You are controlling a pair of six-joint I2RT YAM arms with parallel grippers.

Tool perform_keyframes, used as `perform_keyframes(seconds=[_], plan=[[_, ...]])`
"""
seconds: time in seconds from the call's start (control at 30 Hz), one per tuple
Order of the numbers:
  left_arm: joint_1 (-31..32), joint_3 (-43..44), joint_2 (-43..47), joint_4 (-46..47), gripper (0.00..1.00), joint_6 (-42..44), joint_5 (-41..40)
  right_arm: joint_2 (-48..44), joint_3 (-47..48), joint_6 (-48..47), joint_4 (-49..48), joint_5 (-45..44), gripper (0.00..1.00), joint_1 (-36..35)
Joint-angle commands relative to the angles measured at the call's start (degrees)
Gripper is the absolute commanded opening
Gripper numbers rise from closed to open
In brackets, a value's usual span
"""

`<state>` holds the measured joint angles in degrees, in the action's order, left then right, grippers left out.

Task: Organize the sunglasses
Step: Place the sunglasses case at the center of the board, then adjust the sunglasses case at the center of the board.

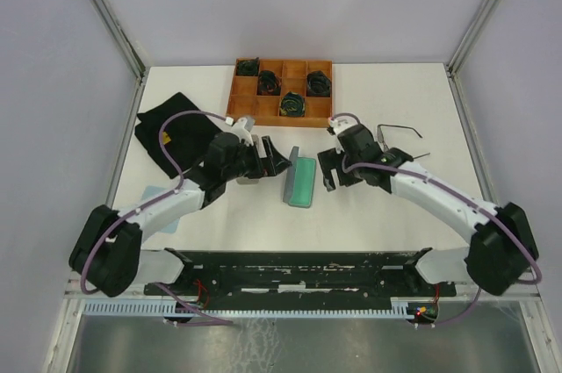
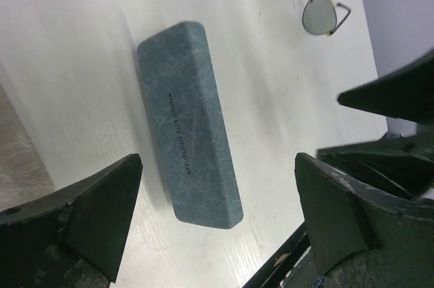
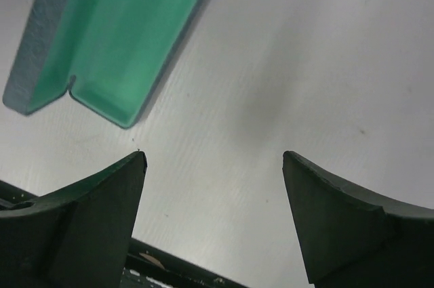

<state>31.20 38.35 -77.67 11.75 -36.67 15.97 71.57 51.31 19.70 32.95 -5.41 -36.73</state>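
Note:
An oblong fabric case (image 1: 299,178) stands open on the table between my two grippers, grey-blue outside (image 2: 190,125) and green inside (image 3: 129,30). My left gripper (image 1: 274,161) (image 2: 218,162) is open just left of the case, nothing between its fingers. Just right of the case, my right gripper (image 1: 329,169) (image 3: 214,156) is open over bare table. One pair of sunglasses (image 1: 398,131) (image 2: 315,3) lies open on the table beyond the right arm. One of their thin dark temples (image 1: 419,157) shows beside that forearm, partly hidden.
A wooden compartment tray (image 1: 283,64) with several dark green coiled bundles sits at the back centre. A black cloth (image 1: 174,123) lies at the back left. A pale blue item (image 1: 151,194) shows under the left arm. A black rail (image 1: 299,272) runs along the near edge.

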Motion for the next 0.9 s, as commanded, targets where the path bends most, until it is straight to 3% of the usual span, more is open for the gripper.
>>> perform_keyframes(seconds=[0.0,0.23,0.43,0.67,0.87], plan=[[-0.23,0.54,9.18,-6.78,0.99,2.18,-10.18,10.37,8.74,-11.22,-9.42,6.27,0.89,2.08],[-0.24,0.80,23.01,-18.80,0.99,3.20,-15.72,29.87,23.24,-18.19,-10.83,17.58,0.73,5.50],[-0.26,0.79,31.34,-25.33,1.00,3.02,-17.71,41.99,34.10,-19.84,-6.72,20.14,0.69,6.95],[-0.31,2.16,35.12,-29.98,0.99,4.51,-18.88,48.24,39.78,-21.20,-3.49,23.29,0.62,8.05],[-0.26,2.43,35.00,-30.13,0.98,4.68,-19.15,48.89,39.20,-21.48,-2.40,25.15,0.59,8.04]])
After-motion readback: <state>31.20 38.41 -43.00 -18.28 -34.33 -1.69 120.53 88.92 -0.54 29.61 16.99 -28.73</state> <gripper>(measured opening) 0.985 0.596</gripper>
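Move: The open, empty sunglasses case, lid standing on its left side, lies with its middle roughly 6 cm ahead of the right hand, 11 cm left and 9 cm below; its far end is about 8 cm farther out. From that hand the wooden organizer sits some 36 cm ahead and 16 cm left, the grey case about 13 cm ahead and 27 cm left. From the left hand the open case is about 8 cm right, 1 cm ahead and 10 cm below. The open right fingers come close over the far right corner of the open sunglasses case, one each side of its rim, contact not visible. They reach there about 15 cm forward and 9 cm left, sinking 8 cm mostly later on, partly closing while the hand turns some 20 degrees counter-clockwise. The wide-open left hand backs away from the case, left, up and a little back. ##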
